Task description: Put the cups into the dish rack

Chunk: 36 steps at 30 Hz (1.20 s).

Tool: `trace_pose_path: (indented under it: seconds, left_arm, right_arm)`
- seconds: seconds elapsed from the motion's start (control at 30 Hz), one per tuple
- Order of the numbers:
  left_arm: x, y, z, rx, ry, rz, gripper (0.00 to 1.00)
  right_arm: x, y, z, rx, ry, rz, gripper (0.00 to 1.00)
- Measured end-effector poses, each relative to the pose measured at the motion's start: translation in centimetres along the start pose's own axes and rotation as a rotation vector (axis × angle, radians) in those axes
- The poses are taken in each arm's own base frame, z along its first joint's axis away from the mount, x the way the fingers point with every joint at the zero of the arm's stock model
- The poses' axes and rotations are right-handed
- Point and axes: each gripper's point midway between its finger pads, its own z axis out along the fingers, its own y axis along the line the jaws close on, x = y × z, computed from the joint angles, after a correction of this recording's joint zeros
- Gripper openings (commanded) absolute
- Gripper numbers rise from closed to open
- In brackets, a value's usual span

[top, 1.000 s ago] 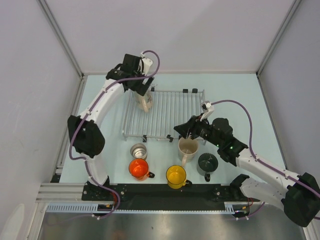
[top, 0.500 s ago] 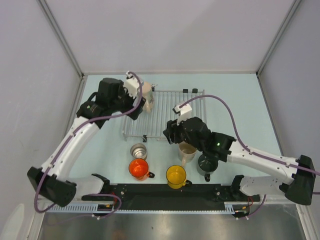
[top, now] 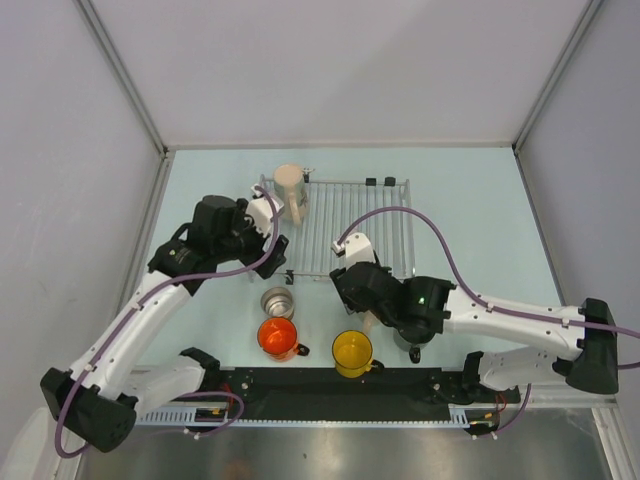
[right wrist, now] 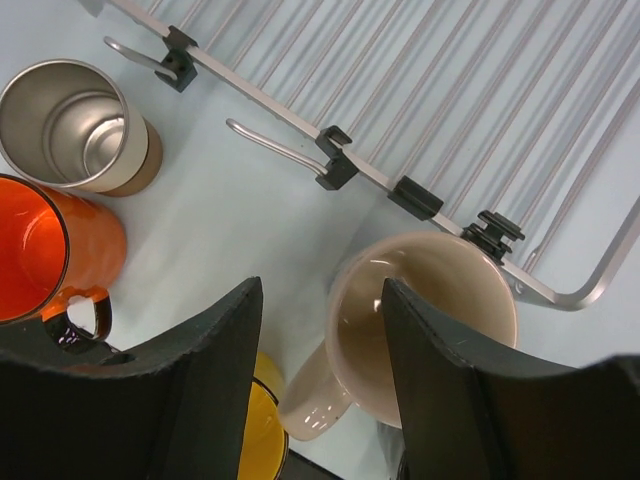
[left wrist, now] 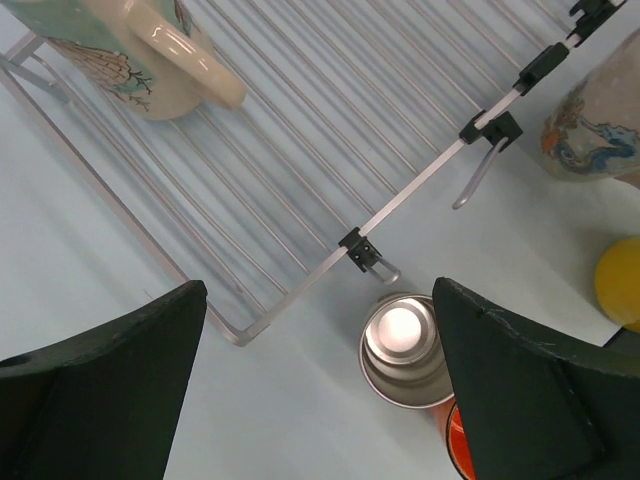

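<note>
The dish rack [top: 345, 235] lies flat at mid-table, and one beige mug [top: 290, 188] stands on its far-left corner. My left gripper [left wrist: 320, 300] hangs wide open and empty above the rack's near-left corner [left wrist: 245, 325]; the steel cup [left wrist: 405, 345] is below it on the table. My right gripper [right wrist: 322, 300] is open astride the rim of the second beige mug [right wrist: 430, 330], which stands just in front of the rack. One fingertip [right wrist: 395, 295] is over its inside, the other is outside by the handle. The orange mug [top: 278, 337], yellow mug [top: 352, 350] and dark grey mug [top: 413, 349] stand along the front.
The black rail [top: 330, 380] with both arm bases runs along the near edge. Grey walls enclose the table on three sides. Small black clips and wire feet [right wrist: 335, 170] stick out of the rack's near edge, close to the beige mug.
My left gripper has let go of the beige mug on the rack and drawn back toward the near left. My right arm has swung left and now covers the second beige mug.
</note>
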Motion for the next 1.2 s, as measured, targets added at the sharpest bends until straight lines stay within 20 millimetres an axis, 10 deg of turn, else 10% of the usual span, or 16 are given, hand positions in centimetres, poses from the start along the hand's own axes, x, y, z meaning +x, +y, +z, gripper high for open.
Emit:
trace_pose_path:
  seconds: [0.57,0.97,1.2]
  left_arm:
    - [-0.8,-1.7,-1.0,0.054,-0.098,-0.023,1.0]
    - [-1.9,-1.9,-2.1,0.046,-0.162,-0.011,1.0]
    - [-2.1,-1.9,-2.2,0.045,-0.169,-0.025,1.0]
  right_arm:
    - [5.0,0.5,2.6,0.09,0.171,-0.047,0.5]
    - [6.7,-0.8,4.5,0.13,0.24,-0.01,0.0]
    - [6.5,-1.0,4.5,0.108,0.252,0.023,0.0]
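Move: Just ahead and to the right of the right hand, about 3 cm out, 5 cm right and 12 cm below it, the beige mug stands with its handle pointing back. The yellow cup is some 10 cm behind the right hand and straight below in width; the black cup lies 5 cm back and 14 cm right, the dish rack's middle 17 cm ahead and 5 cm left. From the left hand that beige mug is about 20 cm right and 5 cm back. Sinking about 8 cm almost straight down, the half-open right hand brings its fingers astride the beige mug's rim on its left, near side, tipping some 10 degrees further down, then closes and pinches the wall beside the handle. The left hand, empty and wide open, eases up and back about 3 cm, away from the rack. ##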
